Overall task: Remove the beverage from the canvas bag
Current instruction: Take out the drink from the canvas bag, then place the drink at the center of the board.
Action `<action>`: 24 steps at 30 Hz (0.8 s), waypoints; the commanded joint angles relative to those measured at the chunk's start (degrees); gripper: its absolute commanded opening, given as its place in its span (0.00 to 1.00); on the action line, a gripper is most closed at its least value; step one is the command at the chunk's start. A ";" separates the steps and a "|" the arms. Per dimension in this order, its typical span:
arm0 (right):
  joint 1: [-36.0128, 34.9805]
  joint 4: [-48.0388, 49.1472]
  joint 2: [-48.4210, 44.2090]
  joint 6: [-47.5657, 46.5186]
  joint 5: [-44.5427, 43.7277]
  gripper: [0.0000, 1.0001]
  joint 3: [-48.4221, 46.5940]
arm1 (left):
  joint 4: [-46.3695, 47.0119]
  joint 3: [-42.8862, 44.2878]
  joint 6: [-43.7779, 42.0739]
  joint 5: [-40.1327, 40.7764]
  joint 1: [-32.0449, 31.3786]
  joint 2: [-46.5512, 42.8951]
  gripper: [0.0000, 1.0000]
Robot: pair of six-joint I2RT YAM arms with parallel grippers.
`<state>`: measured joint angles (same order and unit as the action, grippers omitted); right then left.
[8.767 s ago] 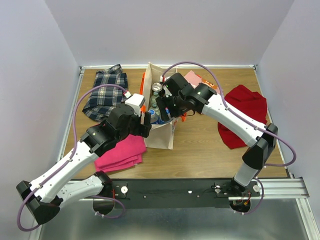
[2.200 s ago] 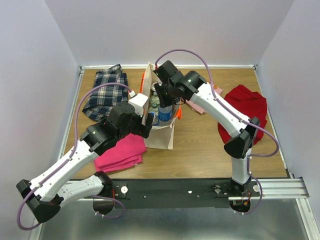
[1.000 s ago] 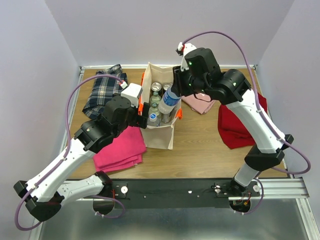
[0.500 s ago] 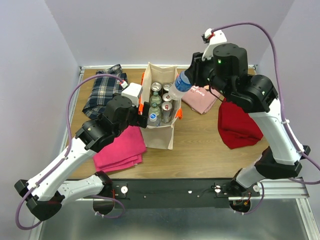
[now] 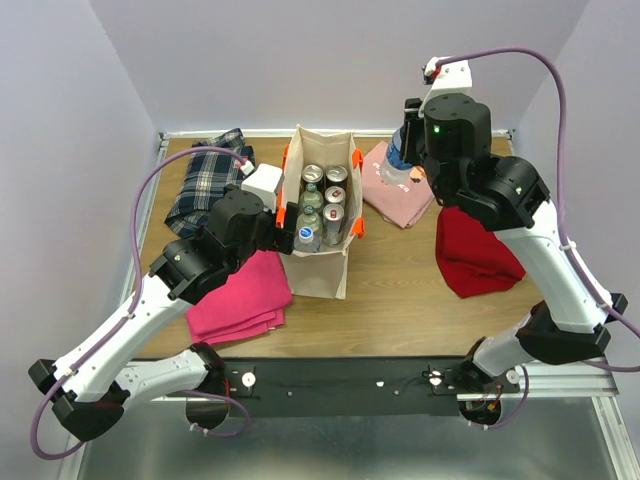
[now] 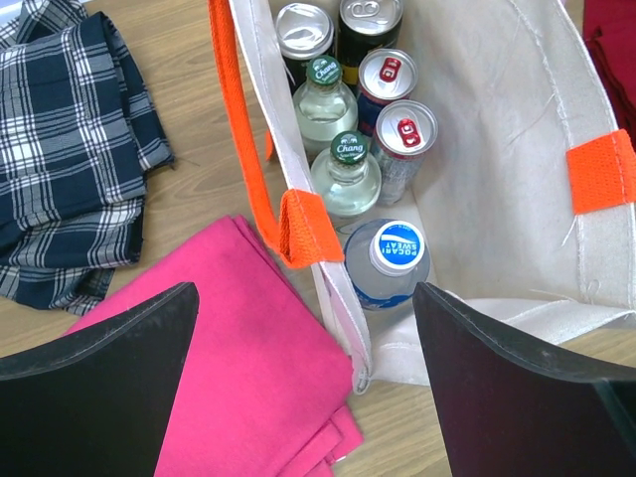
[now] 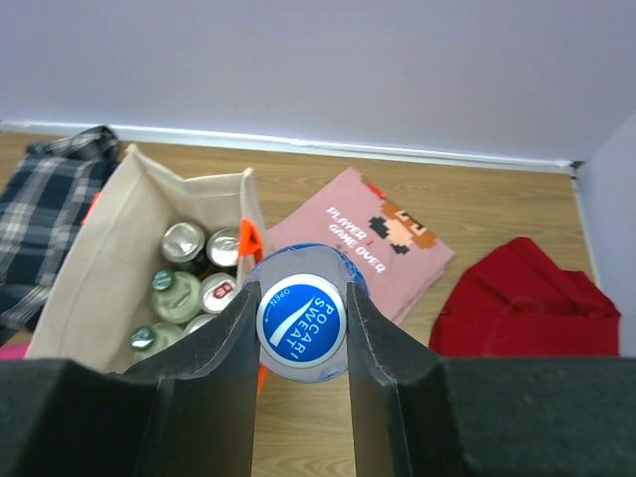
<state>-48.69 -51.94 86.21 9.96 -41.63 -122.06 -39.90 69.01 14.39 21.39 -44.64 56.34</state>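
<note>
The beige canvas bag (image 5: 320, 272) with orange handles stands upright mid-table, still holding several cans and bottles. My right gripper (image 7: 301, 333) is shut on the blue cap end of a clear beverage bottle (image 7: 301, 316) labelled Pocari Sweat. In the top view that gripper (image 5: 407, 135) hangs high, right of the bag, with the bottle (image 5: 399, 162) below it over a pink T-shirt. My left gripper (image 6: 306, 298) stands wide open over the bag's near-left corner, straddling the rim and an orange handle (image 6: 298, 224). It is holding nothing.
Inside the bag (image 6: 497, 119) are cans, two green-capped glass bottles and another blue-capped bottle (image 6: 396, 248). A plaid cloth (image 5: 210, 185) lies back left and a folded pink cloth (image 5: 240, 305) lies left of the bag. The pink T-shirt (image 5: 395, 195) and a red cloth (image 5: 480, 240) lie to the right.
My right gripper has lifted the bottle up out of the bag and carried it right, over the pink T-shirt. The left arm has hardly moved.
</note>
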 commanded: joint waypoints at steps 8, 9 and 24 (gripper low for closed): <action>9.54 5.98 -4.30 6.73 -1.73 0.01 8.58 | -1.23 2.00 -0.50 0.85 -0.18 0.18 0.99; 11.23 5.45 -4.30 7.87 2.73 0.01 9.55 | -1.32 2.00 -0.42 0.59 -0.18 0.26 0.99; 20.74 14.14 -3.60 8.59 25.45 0.01 27.04 | -1.76 1.91 0.11 1.03 -0.18 -0.09 0.99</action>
<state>-27.90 -48.86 83.90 17.76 -22.11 -94.98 -40.99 69.60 14.41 21.47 -44.64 56.47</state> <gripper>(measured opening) 0.412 0.988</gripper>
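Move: The right hand holds the drink, a blue-labelled bottle, by its cap high over the table. The bare table it is being taken to lies about 45 cm below, some 5 cm ahead and 5 cm to the right. From this hand the canvas bag's middle is about 19 cm left and 4 cm ahead, the pink cloth 23 cm ahead and 4 cm right, the red cloth 27 cm right and 6 cm ahead. From the left hand that bare spot is roughly 32 cm right, 12 cm ahead and 30 cm below. The right arm lowers the bottle about 17 cm towards the bare table between the bag and the red cloth, keeping its pinch on the cap; it starts slowly, swinging right and a little forward, then drops fast. On the way the wrist tips some 25 degrees further down and the hand yaws a little clockwise, then partly back, as it eases a couple of centimetres left again near the end. ##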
